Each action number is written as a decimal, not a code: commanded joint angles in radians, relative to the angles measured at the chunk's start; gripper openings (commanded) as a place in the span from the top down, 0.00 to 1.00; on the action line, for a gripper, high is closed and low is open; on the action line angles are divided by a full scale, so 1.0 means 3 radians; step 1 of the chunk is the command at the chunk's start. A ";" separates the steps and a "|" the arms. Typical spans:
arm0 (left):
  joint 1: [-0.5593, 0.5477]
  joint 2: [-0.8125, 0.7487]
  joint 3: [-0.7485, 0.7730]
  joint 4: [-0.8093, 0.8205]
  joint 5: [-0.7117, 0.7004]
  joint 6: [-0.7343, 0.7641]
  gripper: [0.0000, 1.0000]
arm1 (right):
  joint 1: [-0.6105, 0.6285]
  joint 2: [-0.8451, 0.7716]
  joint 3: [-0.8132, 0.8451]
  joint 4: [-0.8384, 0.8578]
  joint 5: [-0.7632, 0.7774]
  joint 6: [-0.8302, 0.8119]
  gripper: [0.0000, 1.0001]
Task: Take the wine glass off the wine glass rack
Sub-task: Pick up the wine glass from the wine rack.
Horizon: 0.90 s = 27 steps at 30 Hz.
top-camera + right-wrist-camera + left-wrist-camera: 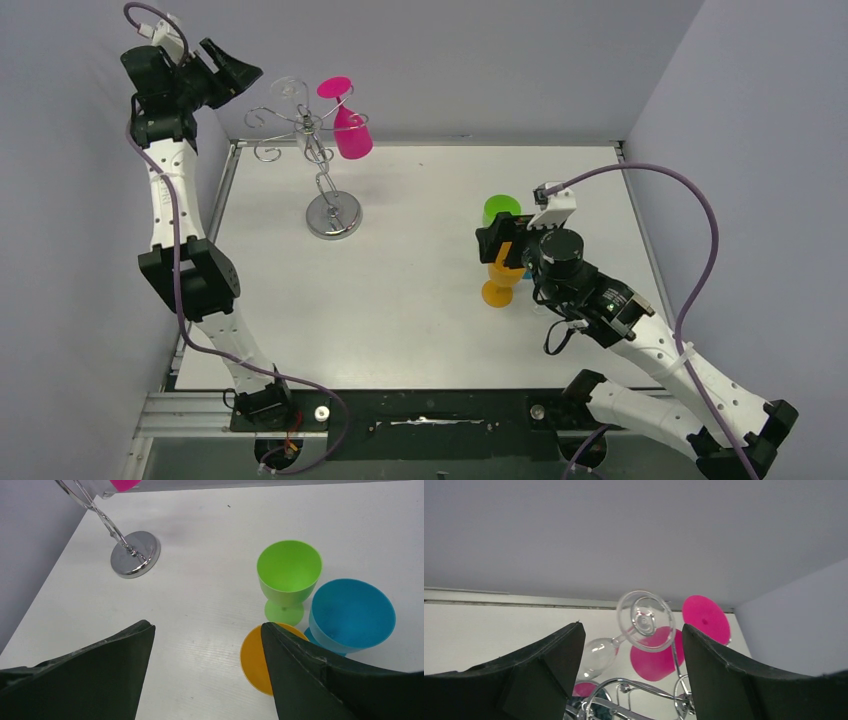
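The wine glass rack (318,150) is a silver wire stand on a round shiny base (334,215) at the table's back left. Two wine glasses hang upside down from its scroll arms: a clear wine glass (290,90) and a pink wine glass (352,133). My left gripper (238,78) is raised beside the rack top, to its left, and is open. In the left wrist view the clear glass's foot (645,621) shows just beyond the open left gripper (632,626), with the pink glass (656,656) behind it. My right gripper (500,248) stands open and empty.
A green glass (289,572), a blue glass (350,615) and an orange glass (252,655) stand together on the table's right half, close by the right gripper (207,625). The rack base (136,555) shows far left. Grey walls enclose the table.
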 commanded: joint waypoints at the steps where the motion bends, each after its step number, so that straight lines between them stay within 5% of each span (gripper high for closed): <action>1: 0.0002 0.0033 -0.0077 0.0811 0.0696 -0.0571 0.31 | -0.0002 -0.0040 -0.0045 0.0137 0.0088 0.0038 0.20; 13: -0.0109 0.0333 0.0185 0.0136 0.0368 -0.0354 0.44 | -0.0002 -0.0141 -0.0062 -0.0056 0.0414 0.0236 0.19; 21: -0.0176 0.0422 0.0212 0.0242 0.0515 -0.0480 0.53 | -0.0006 -0.0291 -0.0148 -0.0108 0.0516 0.0341 0.18; 27: -0.0179 0.0431 0.0211 0.0300 0.0353 -0.0588 0.74 | -0.0005 -0.0343 -0.0190 -0.0122 0.0525 0.0385 0.18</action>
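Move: Ahead and to the right of the left hand hangs the clear wine glass, upside down on the rack. Its foot is about 7 cm farther out, 6 cm to the right and some 7 cm lower. The pink glass's foot is about 9 cm to the right of that foot, roughly level with it in reach. The rack's post top is 2 cm ahead of the left hand, 8 right, 9 below. From the right hand the clear foot lies some 34 cm ahead and 37 left. Closing in on the clear glass's upturned foot, the left hand first shifts right with a slight rise, then sinks and edges forward and right, ending about 4.5 cm lower, 4 cm right and 3 cm farther out. It rolls some 10 degrees, left side down, as its fingers close to under half their gap; touch can't be made out. The empty, open right hand drifts 3 cm right. ##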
